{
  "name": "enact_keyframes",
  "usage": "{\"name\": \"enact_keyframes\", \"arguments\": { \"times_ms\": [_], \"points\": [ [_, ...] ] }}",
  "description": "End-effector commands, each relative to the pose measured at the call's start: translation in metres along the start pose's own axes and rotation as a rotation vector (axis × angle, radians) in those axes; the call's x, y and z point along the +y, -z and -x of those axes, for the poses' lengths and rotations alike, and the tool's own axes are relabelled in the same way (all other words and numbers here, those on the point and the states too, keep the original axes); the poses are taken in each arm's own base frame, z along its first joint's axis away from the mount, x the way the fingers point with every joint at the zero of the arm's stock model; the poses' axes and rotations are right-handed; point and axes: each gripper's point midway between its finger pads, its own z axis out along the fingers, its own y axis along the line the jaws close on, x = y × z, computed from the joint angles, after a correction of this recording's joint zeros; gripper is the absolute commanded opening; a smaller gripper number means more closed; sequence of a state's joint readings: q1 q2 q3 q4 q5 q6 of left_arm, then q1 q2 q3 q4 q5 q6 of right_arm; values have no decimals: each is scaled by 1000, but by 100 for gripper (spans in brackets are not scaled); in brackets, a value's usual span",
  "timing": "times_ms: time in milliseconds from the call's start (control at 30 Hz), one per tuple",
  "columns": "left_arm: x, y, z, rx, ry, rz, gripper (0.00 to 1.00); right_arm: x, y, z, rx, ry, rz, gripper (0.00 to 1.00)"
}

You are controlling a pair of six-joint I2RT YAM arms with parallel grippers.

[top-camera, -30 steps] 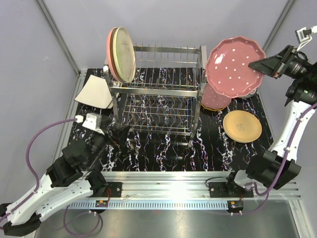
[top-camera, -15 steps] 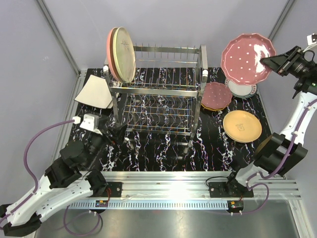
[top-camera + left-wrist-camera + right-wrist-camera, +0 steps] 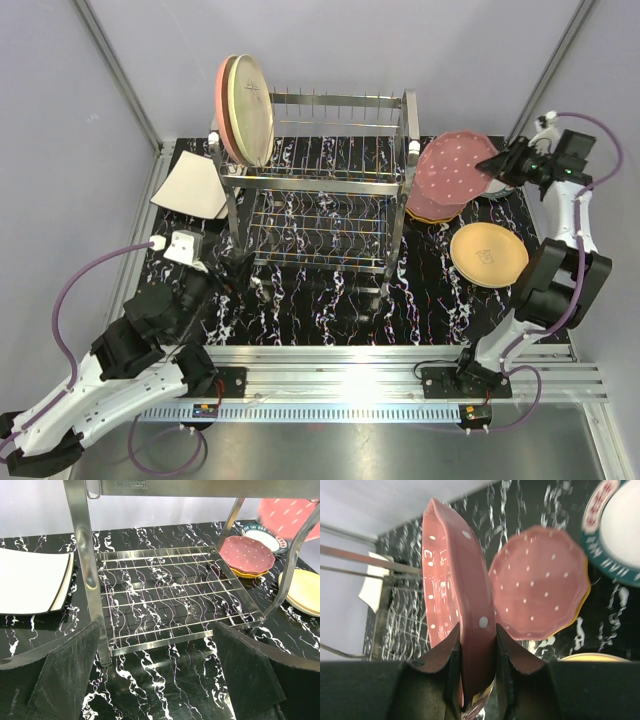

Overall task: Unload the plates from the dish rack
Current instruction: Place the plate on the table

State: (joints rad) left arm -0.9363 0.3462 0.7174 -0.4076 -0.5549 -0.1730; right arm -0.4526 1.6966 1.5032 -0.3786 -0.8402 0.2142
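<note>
My right gripper (image 3: 503,163) is shut on the rim of a maroon white-dotted plate (image 3: 452,168), held tilted just above a second dotted plate (image 3: 537,585) that lies on an orange one. In the right wrist view the held plate (image 3: 455,595) stands edge-on between my fingers (image 3: 445,655). The dish rack (image 3: 320,190) has a pink and a cream plate (image 3: 245,108) upright at its top left end. My left gripper (image 3: 240,272) is open and empty, held up at the rack's front left corner, looking into the bare lower tier (image 3: 170,595).
A squarish white plate (image 3: 190,187) lies left of the rack. A tan plate (image 3: 488,252) lies at the front right. A white plate with a teal patterned rim (image 3: 620,530) lies at the back right beside the dotted stack. Frame posts stand at the back corners.
My right gripper has brought the dotted plate down from high at the back right and leftward, over the stack. The left arm has not moved.
</note>
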Motion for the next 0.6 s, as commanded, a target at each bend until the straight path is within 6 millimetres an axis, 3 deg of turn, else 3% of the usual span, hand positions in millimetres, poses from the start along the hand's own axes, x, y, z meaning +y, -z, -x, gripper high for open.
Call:
{"name": "enact_keyframes", "arguments": {
  "times_ms": [0,333,567],
  "points": [
    [4,0,3,-20,-8,18,99,18,-16,12,-48,91,36,0],
    [7,3,-5,-17,-11,20,99,-23,-61,-12,42,-28,2,0],
    [9,3,-7,-11,-16,24,99,-37,-83,-29,96,-36,-27,0]
  ]
}}
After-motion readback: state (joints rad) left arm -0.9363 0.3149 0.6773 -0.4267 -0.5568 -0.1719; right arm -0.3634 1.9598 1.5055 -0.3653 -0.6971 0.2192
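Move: The polka-dot pink plate in my right hand is bound for the stack of pink plate on yellow plate, whose middle is about 5 cm ahead, 8 cm left and 22 cm below. The teal-rimmed plate sits some 12 cm ahead and 6 cm right of that hand; the cream plate about 9 cm back and 6 cm right, both down on the table. From my left hand the stack is roughly 30 cm ahead, 45 cm right and 27 cm lower. I lower the held pink plate with my right hand by about 12 cm towards the plate stack beside the rack, easing some 3 cm forward as I go. The descent starts fast and slows, while my wrist tips the fingers down about 15 degrees. My fingers keep their pinch on the plate's right-hand rim. ##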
